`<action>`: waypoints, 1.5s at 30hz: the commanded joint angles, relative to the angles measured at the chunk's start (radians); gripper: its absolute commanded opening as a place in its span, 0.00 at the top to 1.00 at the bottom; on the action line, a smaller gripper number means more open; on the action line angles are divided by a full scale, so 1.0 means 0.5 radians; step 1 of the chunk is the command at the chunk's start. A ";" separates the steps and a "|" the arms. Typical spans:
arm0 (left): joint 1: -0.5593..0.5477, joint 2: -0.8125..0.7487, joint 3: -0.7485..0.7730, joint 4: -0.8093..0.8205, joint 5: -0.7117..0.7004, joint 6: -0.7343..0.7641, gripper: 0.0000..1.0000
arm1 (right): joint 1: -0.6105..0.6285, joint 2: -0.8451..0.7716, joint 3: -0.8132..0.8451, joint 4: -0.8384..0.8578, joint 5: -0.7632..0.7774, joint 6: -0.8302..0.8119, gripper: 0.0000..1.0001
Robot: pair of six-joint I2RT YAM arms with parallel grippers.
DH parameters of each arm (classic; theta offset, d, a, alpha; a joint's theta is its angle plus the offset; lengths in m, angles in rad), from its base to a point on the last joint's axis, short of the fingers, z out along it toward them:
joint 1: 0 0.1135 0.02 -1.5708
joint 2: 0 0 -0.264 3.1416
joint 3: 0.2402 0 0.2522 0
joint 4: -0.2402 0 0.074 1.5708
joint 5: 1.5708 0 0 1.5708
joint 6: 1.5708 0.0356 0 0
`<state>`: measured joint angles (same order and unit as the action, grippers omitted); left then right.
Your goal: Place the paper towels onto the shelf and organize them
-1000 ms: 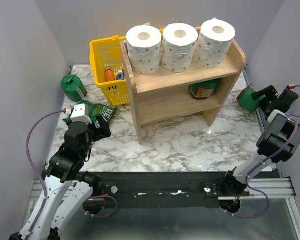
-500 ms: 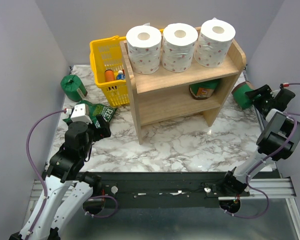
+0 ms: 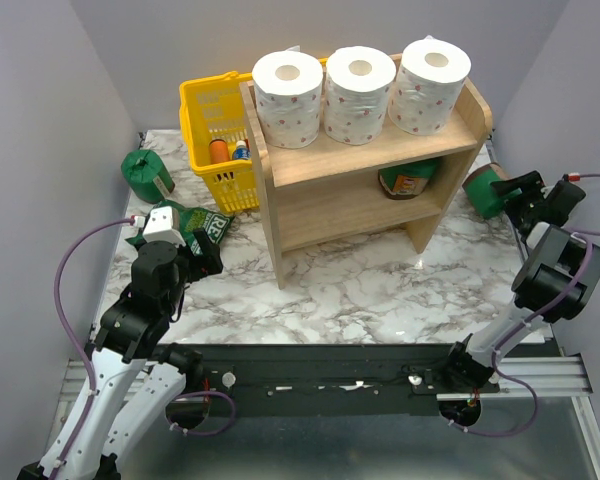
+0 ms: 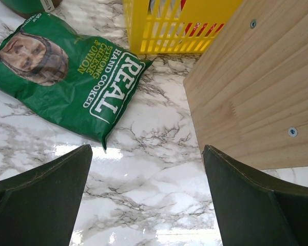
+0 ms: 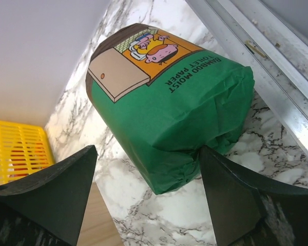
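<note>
Three white dotted paper towels [image 3: 355, 80] stand in a row on the top tier of the wooden shelf [image 3: 310, 205]. One green-wrapped roll [image 3: 410, 180] lies on the lower tier. Another green roll [image 3: 143, 172] sits at the far left of the table. A third green roll [image 5: 169, 113] lies on the marble by the shelf's right side [image 3: 483, 192]. My right gripper [image 5: 148, 154] is open around its near end, the right finger [image 5: 246, 195] touching the wrap and the left finger standing apart. My left gripper [image 4: 149, 205] hangs open over bare marble beside the shelf's left wall [image 4: 256, 87].
A yellow basket [image 3: 205, 110] with small bottles stands against the shelf's left side. A flat green "REAL" chip bag [image 4: 77, 77] lies in front of it, just ahead of my left gripper. A metal rail [image 5: 267, 61] and the wall run close behind the right-hand roll.
My right gripper moved left toward the shelf and the green roll shifted left with it. The left arm has not moved.
</note>
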<state>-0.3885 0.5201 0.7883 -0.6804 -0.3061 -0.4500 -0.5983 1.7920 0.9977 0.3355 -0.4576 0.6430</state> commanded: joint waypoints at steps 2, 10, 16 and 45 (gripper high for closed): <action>-0.011 0.021 -0.012 0.041 -0.007 -0.011 0.01 | -0.006 0.098 -0.010 0.182 -0.015 0.202 0.12; -0.011 0.040 -0.006 0.032 -0.014 -0.017 0.01 | 0.037 0.165 0.029 0.197 0.022 0.272 0.12; -0.011 0.024 -0.009 0.029 -0.026 -0.017 0.01 | 0.040 0.190 0.017 0.289 0.035 0.343 0.23; -0.011 -0.040 -0.018 0.051 0.042 0.013 0.01 | 0.166 -0.862 -0.274 -0.422 0.454 -0.632 0.73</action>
<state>-0.3885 0.5224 0.7883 -0.6754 -0.3038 -0.4496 -0.5564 1.4635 0.8246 0.4091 -0.3824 0.5323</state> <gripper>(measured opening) 0.988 0.423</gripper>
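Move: The green paper roll lying by the table's right edge is about 4 cm ahead of the right hand, 5 cm to its left and a couple of centimetres below. The shelf's middle stands some 32 cm to that hand's left and 3 cm farther out, with the green roll already stored in it about 24 cm left, roughly level fore-and-aft and 5 cm higher. From the left hand, the loose roll lies around 24 cm ahead, 64 cm to the right and 15 cm below. The right fingers pinch the crumpled near end of the green roll's wrapping, closing to about half open after edging roughly 2 cm forward and slightly left. Keeping that grip, the hand then draws back about 5 cm while rising quickly some 8 cm, its left side rolling down about 15 degrees and its fingertips tipping up. ##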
